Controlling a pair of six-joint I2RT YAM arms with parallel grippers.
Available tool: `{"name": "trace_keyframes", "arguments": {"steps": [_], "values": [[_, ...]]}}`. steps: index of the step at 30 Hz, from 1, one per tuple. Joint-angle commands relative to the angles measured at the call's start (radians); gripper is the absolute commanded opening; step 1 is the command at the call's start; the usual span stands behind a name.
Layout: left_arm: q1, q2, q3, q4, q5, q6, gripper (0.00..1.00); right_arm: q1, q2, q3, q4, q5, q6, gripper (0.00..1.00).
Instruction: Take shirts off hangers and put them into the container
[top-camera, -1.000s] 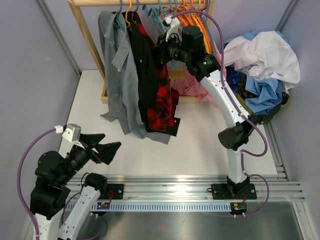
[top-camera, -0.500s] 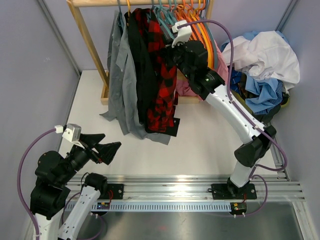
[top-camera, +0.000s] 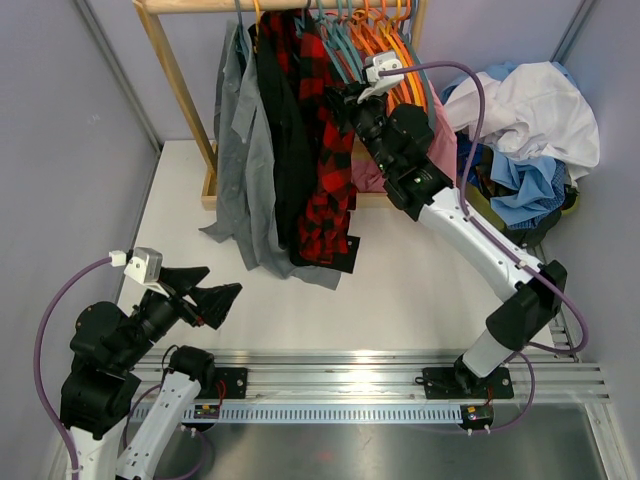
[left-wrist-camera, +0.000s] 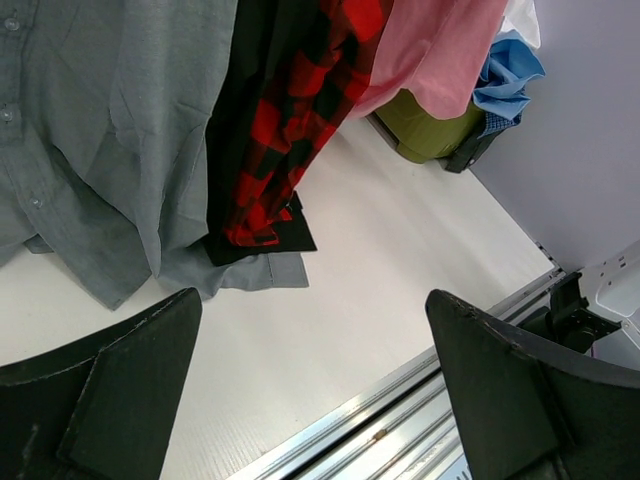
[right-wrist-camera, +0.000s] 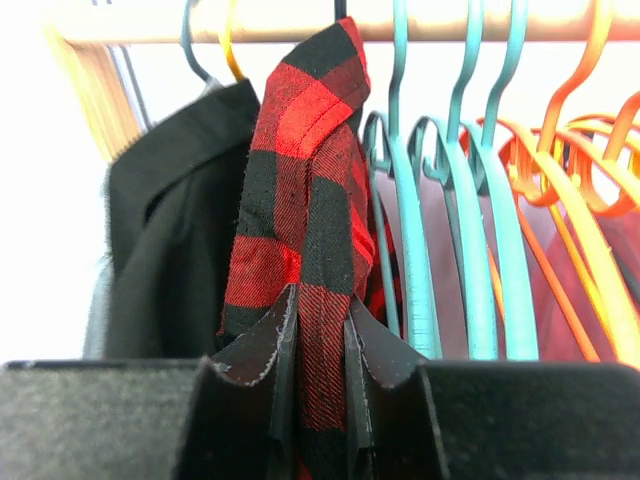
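Three shirts hang side by side on the wooden rack: grey (top-camera: 240, 150), black (top-camera: 285, 130) and red-and-black plaid (top-camera: 325, 150). My right gripper (top-camera: 347, 100) reaches in from the right and is shut on a fold of the plaid shirt (right-wrist-camera: 305, 180) just below its collar; the right wrist view shows the cloth pinched between the fingers (right-wrist-camera: 280, 350). Bare teal hangers (right-wrist-camera: 415, 270) and orange hangers (right-wrist-camera: 590, 250) hang to its right. The yellow-green container (left-wrist-camera: 430, 125) stands at the far right, heaped with clothes. My left gripper (top-camera: 225, 300) hovers open near the front left, holding nothing.
A pink garment (top-camera: 380, 170) hangs behind my right arm. White and blue clothes (top-camera: 530, 110) pile over the container. The rack's wooden post (top-camera: 180, 90) and base (top-camera: 210, 190) stand at the back left. A metal rail (top-camera: 380, 365) runs along the near table edge.
My right arm has swung right and upward, its grip on the plaid shirt unchanged. The hanging shirts have shifted right and hang straighter. The left arm has stayed still.
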Motion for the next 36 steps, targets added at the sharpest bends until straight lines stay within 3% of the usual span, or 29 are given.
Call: {"name": "trace_keyframes", "arguments": {"steps": [1, 4, 7, 8, 9, 12, 16, 20, 24, 28, 31, 36], "values": [[-0.005, -0.005, 0.005, 0.045, -0.012, 0.02, 0.99, -0.004, -0.122, -0.007, 0.226, -0.043, -0.013, 0.0], [-0.005, -0.008, 0.007, 0.039, -0.016, 0.023, 0.99, -0.002, -0.199, -0.064, 0.176, -0.066, -0.016, 0.0], [-0.005, -0.012, 0.002, 0.045, -0.009, 0.023, 0.99, 0.008, -0.295, -0.038, -0.1, -0.075, -0.016, 0.0], [-0.003, -0.013, -0.002, 0.049, -0.003, 0.02, 0.99, 0.022, -0.32, -0.029, -0.289, -0.056, -0.024, 0.0], [-0.005, -0.018, -0.015, 0.068, 0.006, 0.017, 0.99, 0.031, -0.372, -0.026, -0.376, -0.051, -0.025, 0.0], [-0.003, -0.021, -0.031, 0.117, 0.068, 0.009, 0.99, 0.117, -0.482, -0.081, -0.655, 0.044, -0.008, 0.0], [-0.005, 0.002, -0.032, 0.173, 0.141, 0.005, 0.99, 0.215, -0.601, -0.124, -1.069, 0.13, 0.14, 0.0], [-0.003, 0.007, -0.038, 0.242, 0.207, 0.003, 0.99, 0.272, -0.665, -0.196, -1.296, 0.123, 0.269, 0.0], [-0.003, 0.018, -0.068, 0.353, 0.308, -0.003, 0.99, 0.31, -0.73, -0.254, -1.386, -0.015, 0.314, 0.0], [-0.003, 0.036, -0.165, 0.549, 0.338, -0.024, 0.99, 0.315, -0.76, -0.291, -1.34, -0.334, 0.257, 0.0], [-0.003, 0.102, -0.232, 0.742, 0.401, -0.087, 0.99, 0.321, -0.768, -0.305, -1.293, -0.452, 0.216, 0.0], [-0.003, 0.264, -0.306, 0.971, 0.644, -0.2, 0.99, 0.321, -0.809, -0.339, -1.187, -0.664, 0.157, 0.0]]}}
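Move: The right hand already pinches the red-and-black plaid shirt near its shoulder, the shirt hanging below with its middle some 22 cm down and 5 cm nearer the robot. The open table it goes to is about 30 cm back, 8 cm right and 45 cm down. The black shirt hangs about 9 cm left and 3 cm farther out; the teal hangers are roughly 4 cm right and 5 cm ahead. From the left hand, the plaid shirt's middle is some 27 cm ahead and 16 cm right. Keeping its closed grip on the plaid shirt, the right hand lifts barely 2 cm and then sweeps back about 35 cm, away from the rod, sinking to end some 17 cm lower and 9 cm to the right over the near table, while the fingers tip down and swing counter-clockwise, some 40 degrees each way. Late on, the left hand, wide open and empty, rises a little and sinks again as it goes about 8 cm right and a little forward towards the shirt and its hanger, turning some 25 degrees clockwise. ##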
